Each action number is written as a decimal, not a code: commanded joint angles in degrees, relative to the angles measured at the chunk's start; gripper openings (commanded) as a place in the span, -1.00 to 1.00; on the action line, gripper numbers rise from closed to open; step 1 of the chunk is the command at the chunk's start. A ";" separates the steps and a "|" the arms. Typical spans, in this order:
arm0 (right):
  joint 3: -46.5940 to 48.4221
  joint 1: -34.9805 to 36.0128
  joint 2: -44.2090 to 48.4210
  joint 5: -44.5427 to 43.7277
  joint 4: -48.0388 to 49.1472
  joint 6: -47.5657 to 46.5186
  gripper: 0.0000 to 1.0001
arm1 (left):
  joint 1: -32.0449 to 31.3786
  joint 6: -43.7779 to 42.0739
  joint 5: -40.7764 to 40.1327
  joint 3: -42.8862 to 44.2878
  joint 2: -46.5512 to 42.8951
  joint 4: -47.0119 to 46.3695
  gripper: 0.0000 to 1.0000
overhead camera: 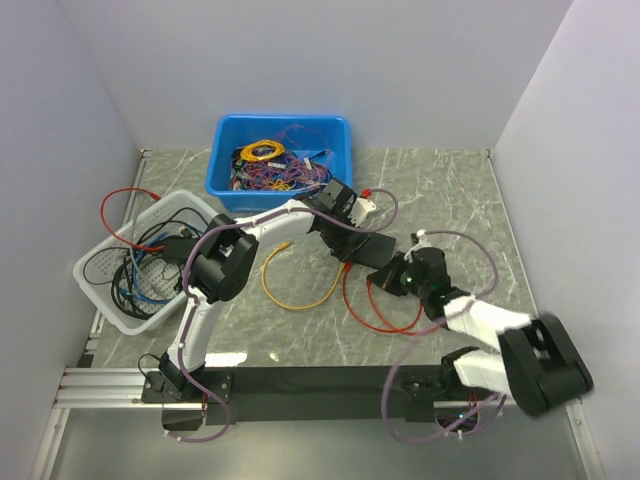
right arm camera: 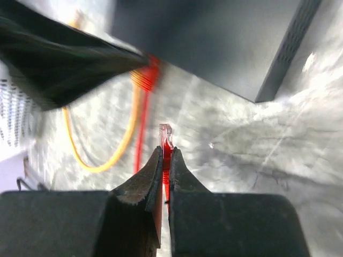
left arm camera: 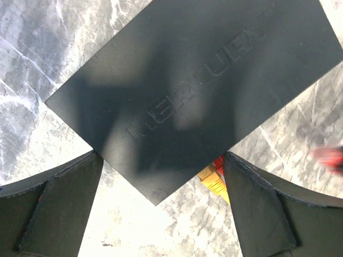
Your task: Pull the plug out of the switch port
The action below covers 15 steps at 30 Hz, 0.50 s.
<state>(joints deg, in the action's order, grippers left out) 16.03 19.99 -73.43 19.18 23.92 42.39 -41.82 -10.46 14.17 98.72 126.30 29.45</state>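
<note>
The switch is a flat matte-black box on the marble table; in the left wrist view the switch fills the upper frame. My left gripper hovers over it, open, and in its own view the left gripper has its fingers wide apart around a near corner. A yellow plug and a red one sit at the switch's edge. My right gripper is shut on a red plug whose clear tip sticks out, clear of the switch. In the top view the right gripper sits just right of the switch.
A blue bin of tangled cables stands at the back. A white basket with cables sits at the left. A yellow cable and a red cable loop lie on the table in front of the switch.
</note>
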 commanded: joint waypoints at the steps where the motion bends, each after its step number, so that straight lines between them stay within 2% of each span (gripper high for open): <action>1: 4.18 0.23 11.70 -9.83 -9.41 -4.94 -1.00 | -0.10 -2.10 1.64 3.41 -3.24 2.53 0.99; 5: 10.32 0.31 26.71 -17.91 -19.23 -9.07 -1.00 | -0.19 -4.57 6.37 7.97 -5.97 8.06 0.99; 8: 15.67 0.31 34.02 -23.46 -23.47 -11.53 -1.00 | -0.28 -7.11 9.02 12.02 -7.38 13.68 0.99; 12: 22.89 0.31 39.32 -26.64 -23.48 -12.77 -1.00 | -0.89 -14.23 20.76 18.42 -9.66 23.97 0.99; 15: 29.13 0.40 40.12 -29.10 -23.13 -12.51 -1.00 | -2.03 -16.00 25.01 20.02 -13.96 25.74 0.99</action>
<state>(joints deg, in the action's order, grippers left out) 39.68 20.01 -34.44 -4.16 1.39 31.77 -42.09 -21.61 29.26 114.85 119.48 49.19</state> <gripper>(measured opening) 0.039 0.993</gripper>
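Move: Just off the near side of the switch, the right hand already holds the freed red plug; from this hand the switch's middle lies about 7 cm ahead, 3 cm left and 2 cm lower. The yellow plug and the other red plug, still in their ports, are roughly 3 cm ahead and 7 cm left. The left hand straddles the switch, whose middle is some 4 cm right, 1 cm ahead and 2 cm below; from it the held plug is about 6 cm back and 8 cm right. Sweeping fast upward by some 30 cm and drifting about 7 cm right, the right hand carries the pinched red plug away from the switch, tipping its fingers up by roughly 45 degrees and turning clockwise. The left hand, fingers wide open, rises off the switch, slowly then quicker, easing a little back and turning slightly clockwise. ##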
